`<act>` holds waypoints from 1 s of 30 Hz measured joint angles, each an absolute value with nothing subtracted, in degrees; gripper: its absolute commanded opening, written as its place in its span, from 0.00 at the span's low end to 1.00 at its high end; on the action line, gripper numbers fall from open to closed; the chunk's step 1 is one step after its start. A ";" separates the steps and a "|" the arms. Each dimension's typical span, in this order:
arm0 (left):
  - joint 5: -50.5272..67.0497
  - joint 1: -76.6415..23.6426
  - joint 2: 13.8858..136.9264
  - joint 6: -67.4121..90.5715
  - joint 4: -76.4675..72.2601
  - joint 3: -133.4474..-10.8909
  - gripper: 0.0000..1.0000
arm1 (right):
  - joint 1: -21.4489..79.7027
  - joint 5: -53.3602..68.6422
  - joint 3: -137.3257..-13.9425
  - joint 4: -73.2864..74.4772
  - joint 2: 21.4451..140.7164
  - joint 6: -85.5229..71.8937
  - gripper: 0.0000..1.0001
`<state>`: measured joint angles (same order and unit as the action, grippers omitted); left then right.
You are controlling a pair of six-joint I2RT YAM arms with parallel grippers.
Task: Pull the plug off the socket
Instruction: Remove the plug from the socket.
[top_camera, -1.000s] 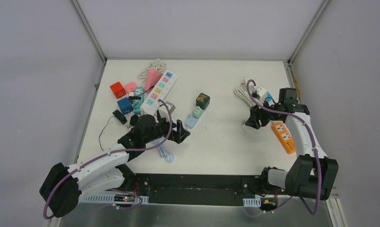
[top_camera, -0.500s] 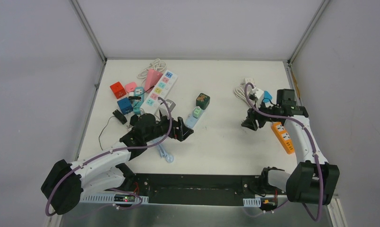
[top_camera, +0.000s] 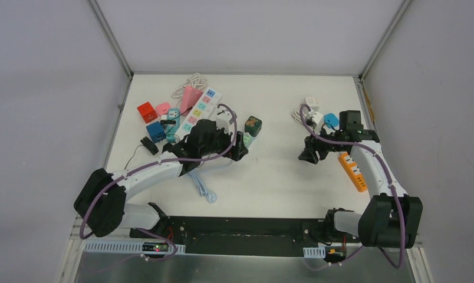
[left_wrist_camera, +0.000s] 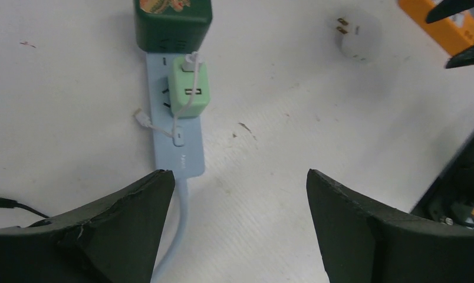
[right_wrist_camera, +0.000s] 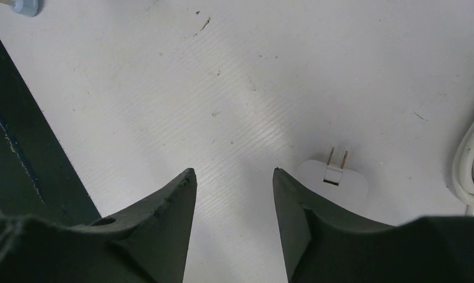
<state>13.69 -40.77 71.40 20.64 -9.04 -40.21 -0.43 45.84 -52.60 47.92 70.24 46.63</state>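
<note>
A light green plug (left_wrist_camera: 187,88) sits in a pale blue socket strip (left_wrist_camera: 178,150), tied to it by a thin white cord. A dark green cube adapter (left_wrist_camera: 173,23) occupies the strip's far end. My left gripper (left_wrist_camera: 240,174) hangs open just short of the strip's near end, its left finger beside the blue cable, with nothing between the jaws. From above, the left gripper (top_camera: 239,147) covers most of the strip, just below the dark green cube (top_camera: 253,125). My right gripper (right_wrist_camera: 233,170) is open over bare table, a loose white plug (right_wrist_camera: 335,180) beside its right finger.
An orange power strip (top_camera: 352,171) lies right of the right gripper (top_camera: 308,155), with coiled white cable (right_wrist_camera: 473,153) and small adapters behind. At back left sit a white multi-coloured strip (top_camera: 199,109), a red cube (top_camera: 146,111) and a blue cube (top_camera: 155,131).
My left arm has reached forward and to the right, up to the pale blue strip, and its jaws have narrowed a little. The right gripper drifted slightly left.
</note>
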 measured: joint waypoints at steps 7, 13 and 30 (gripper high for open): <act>7.88 -40.77 82.24 8.03 -1.26 -50.59 0.80 | -0.43 44.93 -52.60 47.90 72.47 46.35 0.54; 6.26 -40.77 90.70 3.33 0.21 -58.41 0.72 | 0.58 43.75 -52.60 47.90 74.37 46.09 0.54; 6.72 -40.80 101.47 1.78 -0.03 -62.78 0.36 | 0.64 42.35 -53.39 48.38 77.65 45.74 0.54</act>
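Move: The plug, a pale green block in the light-blue strip, lies about 9 cm ahead of the left hand, 4 cm to its right and 10 cm below. The dragon cube stands some 15 cm ahead, 6 cm right and 10 cm below; the strip's middle is 8 cm ahead, 3 cm right, 12 cm below. From the right hand the plug is roughly 7 cm ahead, 22 cm left and 9 cm below. Left hand goes forward and down about 8 cm each, fingers half-closing round the plug; right sinks 3 cm. ##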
